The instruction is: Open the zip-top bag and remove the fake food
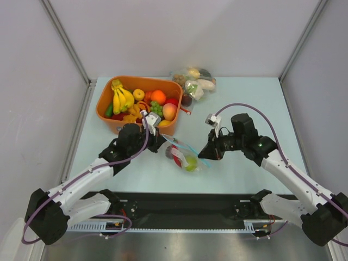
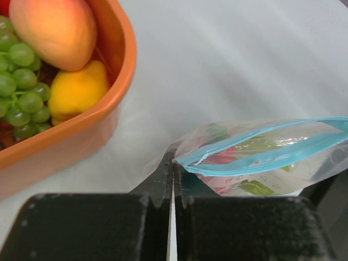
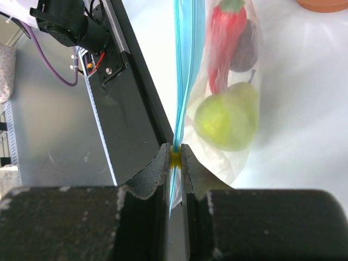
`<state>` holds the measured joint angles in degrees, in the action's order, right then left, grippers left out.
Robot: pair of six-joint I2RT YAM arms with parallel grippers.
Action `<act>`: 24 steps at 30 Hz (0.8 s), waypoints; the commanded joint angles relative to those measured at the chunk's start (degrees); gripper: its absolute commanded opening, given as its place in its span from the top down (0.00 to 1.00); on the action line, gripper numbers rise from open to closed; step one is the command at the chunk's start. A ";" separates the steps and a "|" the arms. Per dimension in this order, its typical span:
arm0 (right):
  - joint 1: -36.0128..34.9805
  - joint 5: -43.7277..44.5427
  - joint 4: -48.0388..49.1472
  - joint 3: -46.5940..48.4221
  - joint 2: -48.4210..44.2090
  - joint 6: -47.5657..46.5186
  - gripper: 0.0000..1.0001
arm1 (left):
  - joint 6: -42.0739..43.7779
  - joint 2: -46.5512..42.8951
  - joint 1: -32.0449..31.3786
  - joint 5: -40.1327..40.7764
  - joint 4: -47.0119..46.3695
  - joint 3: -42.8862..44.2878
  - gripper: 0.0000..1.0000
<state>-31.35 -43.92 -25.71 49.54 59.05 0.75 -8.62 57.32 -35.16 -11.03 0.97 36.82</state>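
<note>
The zip-top bag (image 1: pixel 185 154) is stretched between my two grippers in front of the orange tub. Its blue zip strip (image 2: pixel 261 155) gapes a little near the left end. My left gripper (image 2: pixel 174 163) is shut on the bag's left corner. My right gripper (image 3: pixel 175 155) is shut on the small yellow slider (image 3: pixel 175 159) at the strip's other end. Inside the bag lies the fake food: a green pear (image 3: pixel 228 117), a red chili (image 3: pixel 225 32) and a dark purple fruit (image 3: pixel 246 46).
The orange tub (image 1: pixel 106 98) of bananas, grapes, a peach and an orange stands just behind the left gripper, its wall (image 2: pixel 81 130) close by. A larger bag of vegetables (image 1: pixel 194 81) lies at the back. A black base strip (image 1: pixel 190 204) runs along the near edge.
</note>
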 commanded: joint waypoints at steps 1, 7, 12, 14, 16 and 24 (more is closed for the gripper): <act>0.24 -0.73 -3.64 -0.06 -2.09 -0.58 1.00 | -1.83 -1.68 2.37 10.05 1.31 -1.13 1.00; 0.24 0.50 -5.31 0.12 -2.97 -0.58 1.00 | -3.94 -3.09 4.65 13.66 2.19 -2.71 1.00; 0.33 1.56 -7.24 0.65 -3.59 -0.58 1.00 | -4.82 -3.44 5.98 14.80 2.72 -3.51 1.00; 0.33 1.82 -8.03 0.82 -4.03 -0.58 1.00 | -4.30 -3.35 5.98 14.46 2.37 -3.51 1.00; 0.24 2.00 -8.30 1.08 -4.03 -0.58 1.00 | -3.42 -3.27 6.07 11.49 1.32 -3.68 1.00; 0.07 1.91 -3.04 3.81 -2.62 1.62 0.64 | 1.59 -0.20 1.77 -1.89 -3.52 -3.60 1.00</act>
<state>-31.27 -41.01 -30.20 49.76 56.95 1.45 -10.52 55.66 -31.57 -9.39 0.64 33.19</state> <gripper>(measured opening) 0.343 0.005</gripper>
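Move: The left hand still pinches one corner of the bag's opened zip, while the right still grips the yellow slider near the other end, roughly 16 cm to the left hand's right and 8 cm nearer the base. From the right hand, the pear is about 5 cm to its left, level fore and aft, and the red pepper about 11 cm left and 3 cm ahead, both some 7 cm lower. The orange box's middle is about 15 cm ahead of the left hand, 9 cm left and 7 cm below. With its fingers kept shut on the bag's corner, the left hand pulls about 3.5 cm to the left, away from the right gripper, sinking some 2 cm and edging forward while turning roughly 10 degrees counter-clockwise, then eases about 1 cm back to the right, undoing part of the turn. The right hand grips the slider as the zip is drawn through it, drifting only about 1 cm right, and near the end opens its fingers partway to release the slider. ##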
